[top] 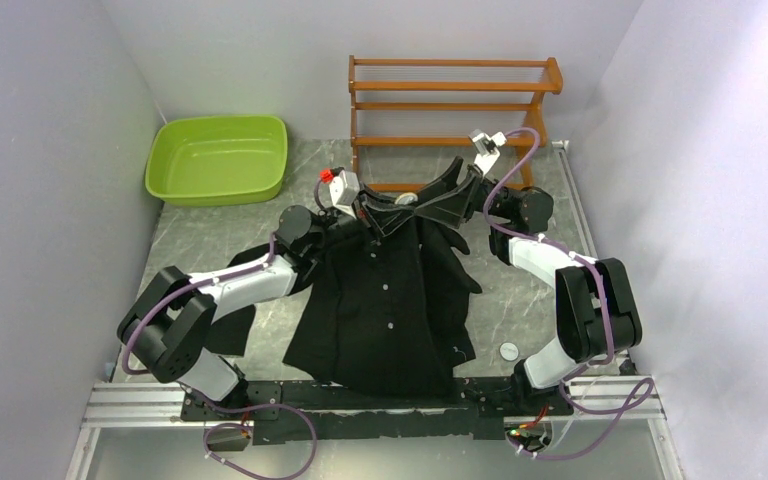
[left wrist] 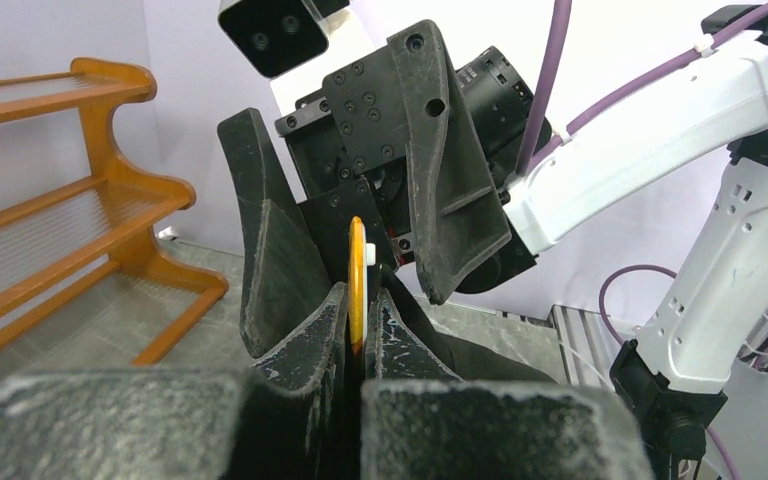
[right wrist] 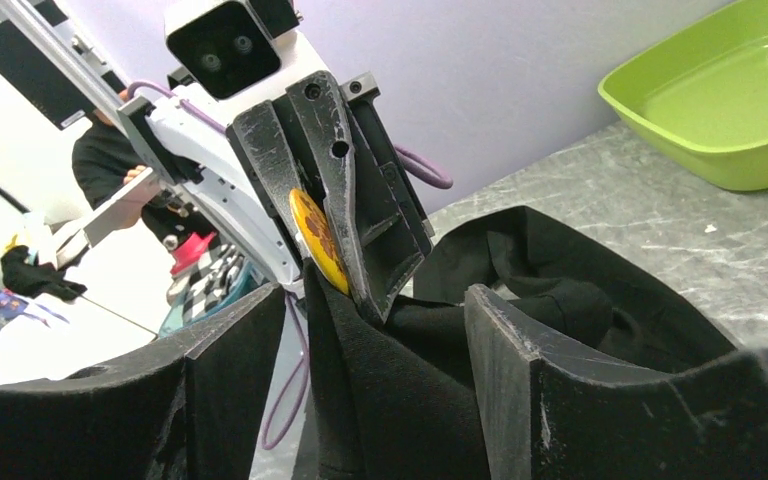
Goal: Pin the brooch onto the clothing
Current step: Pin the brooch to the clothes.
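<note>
The clothing [top: 390, 300] is a black buttoned shirt that lies spread on the table, its collar end lifted between the two arms. My left gripper [left wrist: 360, 290] is shut on the brooch [left wrist: 357, 270], a thin orange disc seen edge-on with a small white part beside it. In the right wrist view the brooch [right wrist: 318, 240] shows its orange face, pressed against a raised fold of the shirt [right wrist: 390, 400]. My right gripper [right wrist: 375, 292] stands open around that fold, facing the left gripper [right wrist: 355, 285]. Its fingers [left wrist: 450, 180] flank the brooch. A gap shows between the fold and one finger.
A green basin [top: 218, 158] sits at the back left and a wooden rack [top: 450, 100] against the back wall. A small white round object [top: 508, 351] lies on the table by the right arm's base. A metal rail [top: 140, 400] runs along the near edge.
</note>
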### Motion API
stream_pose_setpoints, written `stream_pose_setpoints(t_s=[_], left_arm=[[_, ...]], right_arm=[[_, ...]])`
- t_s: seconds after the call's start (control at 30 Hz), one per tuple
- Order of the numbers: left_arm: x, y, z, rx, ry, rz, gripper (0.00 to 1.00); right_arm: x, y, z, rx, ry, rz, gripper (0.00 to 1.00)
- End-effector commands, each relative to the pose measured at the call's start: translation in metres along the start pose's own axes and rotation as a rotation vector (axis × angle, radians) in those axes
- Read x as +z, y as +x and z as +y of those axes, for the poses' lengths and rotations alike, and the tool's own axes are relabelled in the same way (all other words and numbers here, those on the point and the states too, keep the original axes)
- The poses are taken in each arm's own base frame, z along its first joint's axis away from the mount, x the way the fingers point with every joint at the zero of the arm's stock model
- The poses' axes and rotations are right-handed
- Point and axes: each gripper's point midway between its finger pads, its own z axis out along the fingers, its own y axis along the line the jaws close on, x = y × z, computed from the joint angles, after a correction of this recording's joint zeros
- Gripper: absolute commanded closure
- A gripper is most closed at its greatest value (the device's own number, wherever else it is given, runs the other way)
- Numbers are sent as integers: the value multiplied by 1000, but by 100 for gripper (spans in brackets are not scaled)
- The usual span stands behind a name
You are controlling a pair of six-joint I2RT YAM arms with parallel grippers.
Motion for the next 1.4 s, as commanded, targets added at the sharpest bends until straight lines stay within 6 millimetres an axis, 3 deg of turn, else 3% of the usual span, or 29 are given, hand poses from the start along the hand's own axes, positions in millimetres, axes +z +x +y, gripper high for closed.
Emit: stream_pose_setpoints(t_s=[0.0,0.1,0.2,0.5,0.8,0.87,0.97,1.37], left_arm=[[-1,-32,-12,69,24,-77,97],[-2,-31,-10,75,13,-76,97],[-2,-32,-10,76,13,-82,97],[-1,-38,-9,77,3,-108,97],[9,-46,-8,77,16,-117,97],[10,-45,-7,76,17,-110,97],[11,-45,-7,78,21,-107,97],[10,-43,-8,91,27,-94,97]], right_arm=[[1,-16,33,-242,-88,-36,30],[-1,-19,35,-244,-83,-44,38],[-2,-18,32,-219,-80,-41,63],[-4,-11,28,-197,-71,-19,100],[2,20,14,-159,-42,125,100],[4,26,5,-169,1,163,100],[7,43,-25,-230,203,283,100],[4,84,-54,-310,418,514,100]])
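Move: The brooch is still pinched in the left gripper, its middle some 2 cm to the right of the left hand point and 1 cm above it, with the raised fold of black clothing about 2 cm to the right and 2 cm below. From the open right gripper the brooch is about 2 cm to the left and 1 cm up, the fold about 2 cm to the left and 2 cm down. The wooden rack's lower front rail runs roughly 16 cm ahead of the left hand, 12 cm to its right and 30 cm below. Keep the left gripper shut on the brooch and close the wide-open right fingers on the raised clothing just beside it, stopping well short of shut. Then carry both grippers together, forward about 3 cm and a little left, dipping 2 to 3 cm at the end, while the right wrist rolls and tips its fingers down, some 35 degrees in all. ##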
